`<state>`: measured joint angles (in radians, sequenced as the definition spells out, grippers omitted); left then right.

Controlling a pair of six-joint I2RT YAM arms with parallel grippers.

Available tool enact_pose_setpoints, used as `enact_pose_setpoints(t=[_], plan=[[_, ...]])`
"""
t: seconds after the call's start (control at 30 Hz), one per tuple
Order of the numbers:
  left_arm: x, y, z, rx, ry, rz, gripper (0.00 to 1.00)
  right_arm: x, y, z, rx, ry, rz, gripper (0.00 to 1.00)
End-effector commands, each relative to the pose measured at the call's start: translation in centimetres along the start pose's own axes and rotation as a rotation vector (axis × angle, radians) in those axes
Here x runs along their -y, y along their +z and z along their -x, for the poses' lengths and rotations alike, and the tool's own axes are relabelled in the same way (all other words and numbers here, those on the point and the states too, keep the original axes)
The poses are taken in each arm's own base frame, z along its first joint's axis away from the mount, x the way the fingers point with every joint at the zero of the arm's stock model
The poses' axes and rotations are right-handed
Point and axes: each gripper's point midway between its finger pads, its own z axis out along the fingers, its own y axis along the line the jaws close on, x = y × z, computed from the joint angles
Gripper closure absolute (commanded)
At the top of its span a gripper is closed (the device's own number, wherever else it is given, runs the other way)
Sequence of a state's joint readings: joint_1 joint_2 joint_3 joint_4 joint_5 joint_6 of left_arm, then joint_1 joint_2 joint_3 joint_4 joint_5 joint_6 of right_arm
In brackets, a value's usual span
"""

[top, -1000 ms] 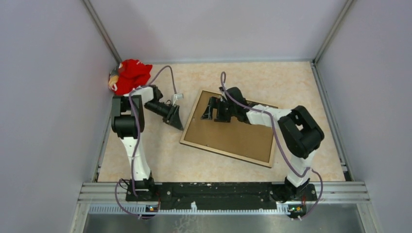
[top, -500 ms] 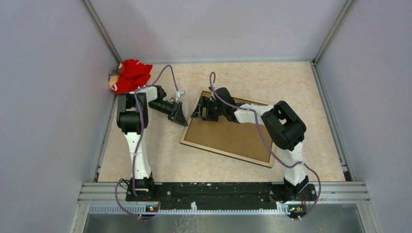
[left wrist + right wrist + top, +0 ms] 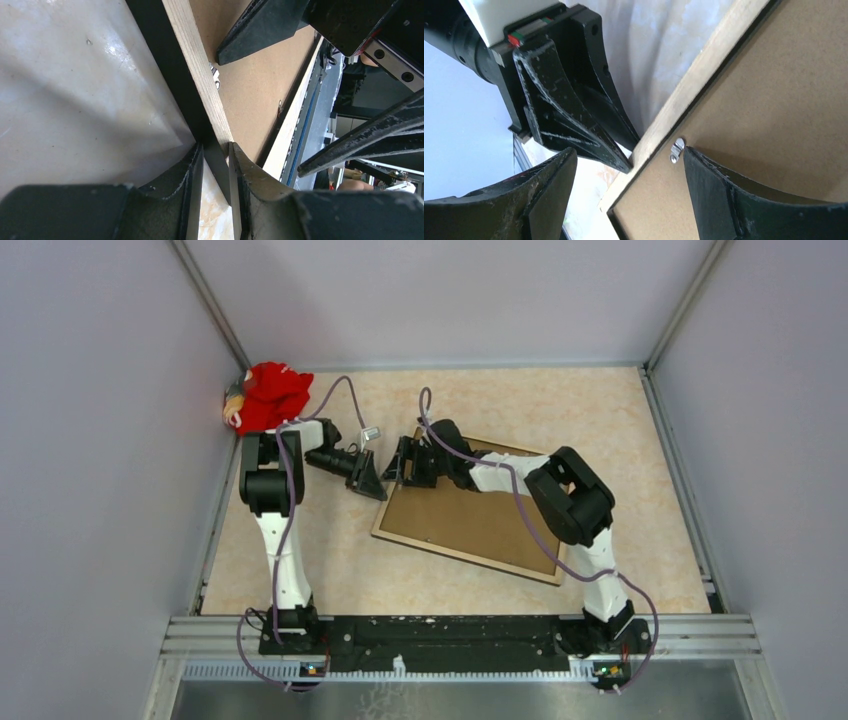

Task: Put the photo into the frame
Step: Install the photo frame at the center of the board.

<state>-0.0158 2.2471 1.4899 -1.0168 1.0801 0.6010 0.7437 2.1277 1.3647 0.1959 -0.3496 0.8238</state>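
Observation:
The frame (image 3: 460,556) lies face down on the table, tan wood back up, with the brown backing board (image 3: 480,520) in it. The photo is not in view. My left gripper (image 3: 372,483) is at the frame's left edge. In the left wrist view (image 3: 216,170) its jaws are closed on the rail (image 3: 195,65), which runs between the fingertips. My right gripper (image 3: 398,462) is open over the middle of the frame's left edge. In the right wrist view (image 3: 629,151) it straddles the rail (image 3: 704,75), one finger over the backing board (image 3: 774,100) beside a metal turn clip (image 3: 676,149).
A red cloth toy (image 3: 265,397) lies in the far-left corner by the wall. Grey walls close the table on three sides. The two grippers are very close together at the frame's left edge; the left gripper's fingers (image 3: 569,115) show in the right wrist view.
My right gripper has moved left across the backing board to the middle of the frame's left edge. My left gripper has moved right, up to the frame's left edge.

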Motion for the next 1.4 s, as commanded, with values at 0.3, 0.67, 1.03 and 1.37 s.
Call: enact_pose_setpoints(t=[0.3,0.67,1.03,1.37], plan=[[-1.0,0.3,-0.1,-0.013,0.061,0.042,0.69,-0.6,1.8,-1.0,-0.025,0.010,0.025,0.23],[-1.1,0.2,0.1,-0.012,0.067,0.049,0.69,-1.5,2.0,-1.5,-0.038,0.045,0.058,0.23],[0.0,-0.7,1.0,0.002,0.092,0.048,0.64,-2.4,-3.1,2.0,0.024,-0.246,-0.014,0.22],[2.7,-4.2,3.8,0.060,0.197,0.107,0.42,2.3,-16.4,-6.9,-0.109,-0.699,-0.162,0.23]])
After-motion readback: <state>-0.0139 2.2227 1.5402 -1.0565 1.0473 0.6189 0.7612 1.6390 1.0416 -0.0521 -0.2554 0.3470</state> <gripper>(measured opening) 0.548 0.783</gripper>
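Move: The metal clip on the inside of the frame's left rail stands about 3 cm ahead of the right hand, level sideways and some 2 cm below. The second clip, on the near rail, is about 10 cm back and 7 cm to the right. From the left hand, already pinching that left rail, the first clip is some 3 cm ahead and 2 cm right, and the frame's near-left corner about 7 cm back and 2 cm left. Keep the left gripper pinching the rail while you ease the right gripper's forward finger about 1.5 cm left against the clip, towards the rail. Then pull the right hand away to the right, back and up, some 11 cm right and 7 back, tilting it over roughly 25 degrees; as it leaves, open the left fingers and lift them about 1 cm clear of the rail. ##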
